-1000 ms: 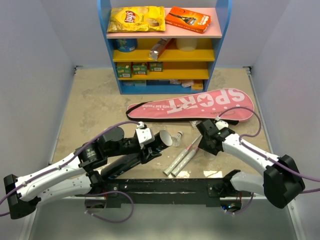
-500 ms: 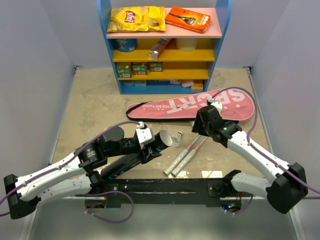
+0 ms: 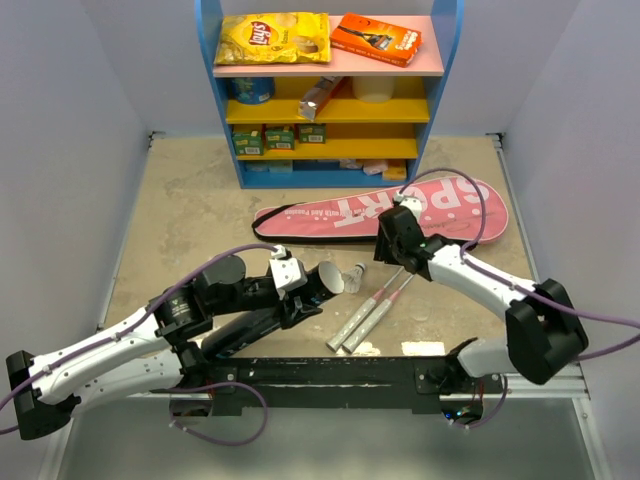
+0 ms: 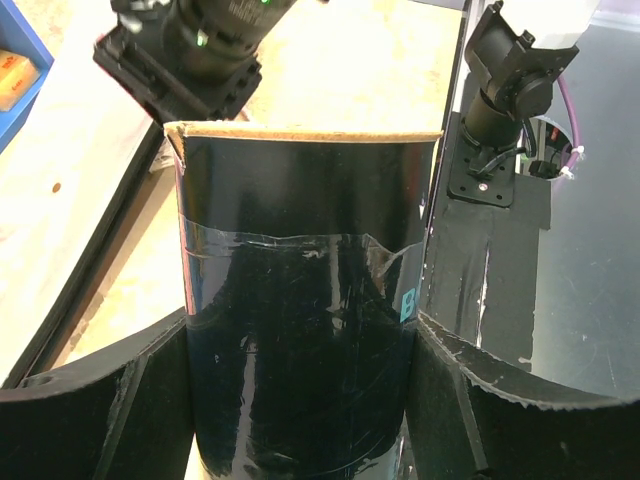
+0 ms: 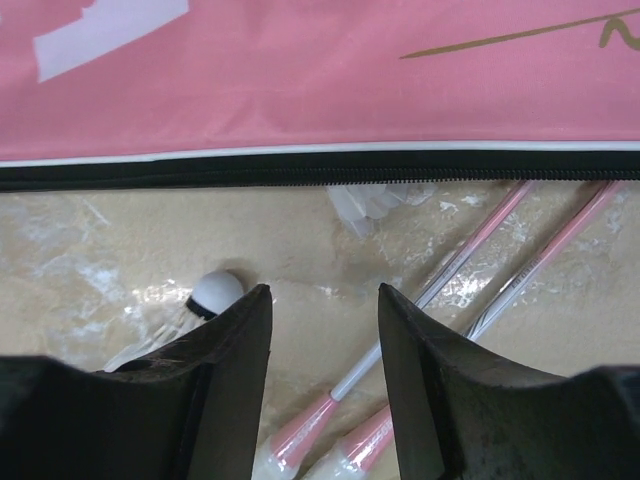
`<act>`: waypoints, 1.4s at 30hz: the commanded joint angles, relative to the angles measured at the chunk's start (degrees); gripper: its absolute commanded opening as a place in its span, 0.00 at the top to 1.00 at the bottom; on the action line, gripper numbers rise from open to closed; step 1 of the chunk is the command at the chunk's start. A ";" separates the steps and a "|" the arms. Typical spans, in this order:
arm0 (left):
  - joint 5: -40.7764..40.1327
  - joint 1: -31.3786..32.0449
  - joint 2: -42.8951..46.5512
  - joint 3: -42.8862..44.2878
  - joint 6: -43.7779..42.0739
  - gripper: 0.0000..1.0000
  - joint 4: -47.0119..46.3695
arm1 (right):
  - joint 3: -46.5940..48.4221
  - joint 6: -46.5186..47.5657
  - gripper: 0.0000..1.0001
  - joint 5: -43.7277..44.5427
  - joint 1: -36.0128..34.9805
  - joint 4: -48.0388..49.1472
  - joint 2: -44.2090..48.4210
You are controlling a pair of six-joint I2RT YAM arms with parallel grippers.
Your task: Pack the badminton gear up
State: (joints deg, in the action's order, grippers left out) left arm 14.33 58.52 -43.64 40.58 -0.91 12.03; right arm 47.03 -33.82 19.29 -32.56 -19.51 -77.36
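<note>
My left gripper (image 3: 308,285) is shut on the long black tube (image 3: 262,322), which rises between both fingers in the left wrist view (image 4: 300,330); its open end (image 3: 331,277) points right. The pink SPORT bag (image 3: 400,208) lies across the table. My right gripper (image 3: 390,250) hovers at the bag's black zip edge (image 5: 300,170), open (image 5: 323,300) with nothing held. Two rackets (image 3: 368,310) lie under it, pink shafts (image 5: 470,262) running to the bag, heads hidden. A white shuttlecock (image 5: 215,293) (image 3: 357,272) sits by the left finger, between the tube mouth and the gripper.
A blue shelf unit (image 3: 330,100) stands at the back with a yellow crisp packet (image 3: 272,38) and an orange box (image 3: 376,37) on top. A black rail (image 3: 330,370) runs along the near edge. A white feathery piece (image 5: 375,205) lies against the zip edge.
My right gripper has moved up and left, from beside the racket shafts to the bag's lower edge. The left arm and tube have stayed put.
</note>
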 commanded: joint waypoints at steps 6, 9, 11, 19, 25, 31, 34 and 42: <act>0.18 0.01 0.22 -0.59 2.66 1.00 -1.05 | 2.19 2.80 0.53 4.97 0.56 4.12 -5.87; 0.09 0.01 -0.04 -0.59 2.58 1.00 -1.05 | 2.54 3.50 0.54 5.14 0.83 4.83 -7.18; 0.09 0.01 -0.31 -0.59 2.58 1.00 -1.05 | 2.81 4.11 0.55 5.49 1.35 5.35 -7.71; -0.27 0.01 -0.66 -0.59 2.31 1.00 -0.96 | 2.63 6.31 0.62 4.09 3.38 8.60 -8.86; -0.18 0.10 -1.10 -0.50 2.31 1.00 -0.96 | 2.20 7.54 0.66 -1.00 3.38 11.68 -10.35; -0.18 0.01 -1.10 -0.59 2.31 1.00 -0.87 | 1.67 7.46 0.73 -3.56 3.38 13.79 -11.23; -0.35 0.01 -1.10 -0.59 2.40 1.00 -0.87 | 1.67 7.54 0.91 -3.21 3.38 13.88 -11.23; -0.53 0.01 -0.75 -0.59 2.40 1.00 -0.78 | 0.79 7.11 1.00 -1.44 3.29 10.46 -6.68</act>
State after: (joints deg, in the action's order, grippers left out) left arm 14.24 58.52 -44.77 40.47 -0.93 11.62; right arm 47.64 -26.85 16.84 -29.23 -8.36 -88.82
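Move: The zip along the pink bag's near edge, at the spot I go for, is about 4 cm ahead of my right hand, straight in line and some 4 cm below. A scrap of clear plastic lies just short of it, about 3 cm ahead and 2 cm to the right; the shuttlecock is some 6 cm left and 4 cm back, and the racket handles about 14 cm back and 4 cm left. From my left hand that zip spot is roughly 22 cm ahead, 13 cm right and 19 cm down. I drop my right hand about 3.5 cm, fingers slanting down and forward. Then I reach about 3 cm forward to the bag's black zip edge, swinging some 2 cm right on the way and coming back left. There I shut my half-open fingers completely on the zip edge. ##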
